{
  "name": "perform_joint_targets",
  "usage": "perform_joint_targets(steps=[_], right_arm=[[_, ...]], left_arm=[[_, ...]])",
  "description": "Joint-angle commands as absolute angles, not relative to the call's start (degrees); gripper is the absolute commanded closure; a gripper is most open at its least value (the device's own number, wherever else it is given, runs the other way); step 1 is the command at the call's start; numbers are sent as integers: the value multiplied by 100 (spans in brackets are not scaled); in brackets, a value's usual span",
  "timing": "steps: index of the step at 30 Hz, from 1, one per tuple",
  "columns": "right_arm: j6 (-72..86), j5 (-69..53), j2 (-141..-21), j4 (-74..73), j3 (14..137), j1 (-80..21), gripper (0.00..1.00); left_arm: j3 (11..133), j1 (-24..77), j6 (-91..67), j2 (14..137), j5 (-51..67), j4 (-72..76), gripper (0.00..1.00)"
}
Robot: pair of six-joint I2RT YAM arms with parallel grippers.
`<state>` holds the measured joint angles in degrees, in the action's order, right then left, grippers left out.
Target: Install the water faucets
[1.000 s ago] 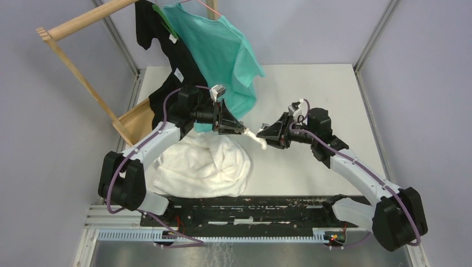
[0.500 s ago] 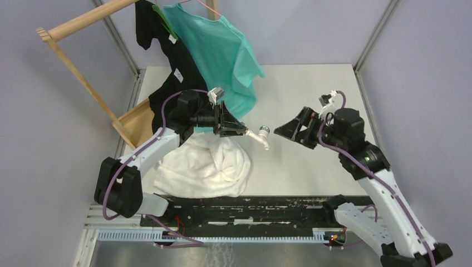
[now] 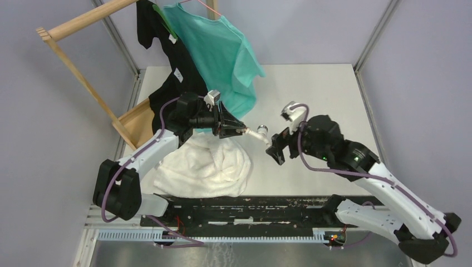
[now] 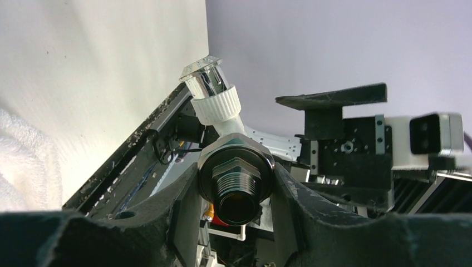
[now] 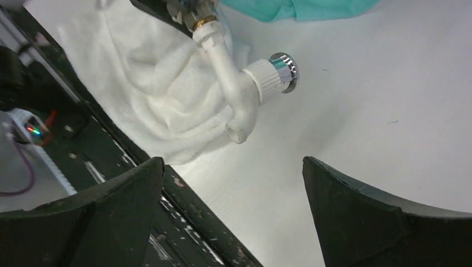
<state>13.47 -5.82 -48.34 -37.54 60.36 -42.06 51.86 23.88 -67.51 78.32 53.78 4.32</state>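
Observation:
A white plastic water faucet (image 3: 259,134) with a chrome cap (image 5: 285,72) hangs in the air above the table. My left gripper (image 3: 238,131) is shut on its dark threaded metal fitting (image 4: 236,183), which sits between the two pads in the left wrist view. The white body (image 4: 219,109) points away from the gripper. My right gripper (image 3: 276,148) stands wide open just right of and below the faucet (image 5: 238,94), touching nothing. In the right wrist view the spout's end lies above the gap of that gripper (image 5: 232,164).
A crumpled white towel (image 3: 200,164) lies under the left arm. A teal shirt (image 3: 222,50) and a black shirt (image 3: 170,72) hang from a wooden rack (image 3: 78,72) at the back left. A black rail (image 3: 245,203) runs along the near edge.
My right gripper opened and let go of the faucet, drew back to the right, then came back close below it with the wrist turned. The left gripper kept its hold.

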Motion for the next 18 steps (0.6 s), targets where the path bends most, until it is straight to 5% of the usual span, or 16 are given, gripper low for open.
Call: perform_joint_targets(steps=[1,11,18], right_arm=[[-16,1011,-5294,-4049,6553,-5230,0],[-1088,3469,-6748,-3345,6565,-6538,1],[-1478,3514,-7083,-2767,6416,-6539,38]], left_arm=[[5657,2375,-6882,7682,5467,434,97],[5789,2377,-6668,7781,5661,215,97],[5601,2374,-6747,7692,5732,436,97]])
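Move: The white faucet body, its metal fitting held in my left fingers, lies from my open right hand about 5 cm ahead, 5 cm to the left and 5 cm below. Its chrome knob stands about 2 cm farther out than the body, level with it sideways; my left fingertips are some 13 cm to the left of my right hand, 5 cm ahead and 4 cm lower. From my left hand the body lies about 7 cm to the right, 1 cm back and 2 cm below. I bring my right hand back over the faucet body for a fresh hold: left and down first, then forward and down, about 8 cm in all. On the way I roll its left side down, some 45 degrees of turning, until the fingers point mostly forward and down with the body between them, and they start closing from wide open. My left hand keeps its grip and rises about 1 cm. ##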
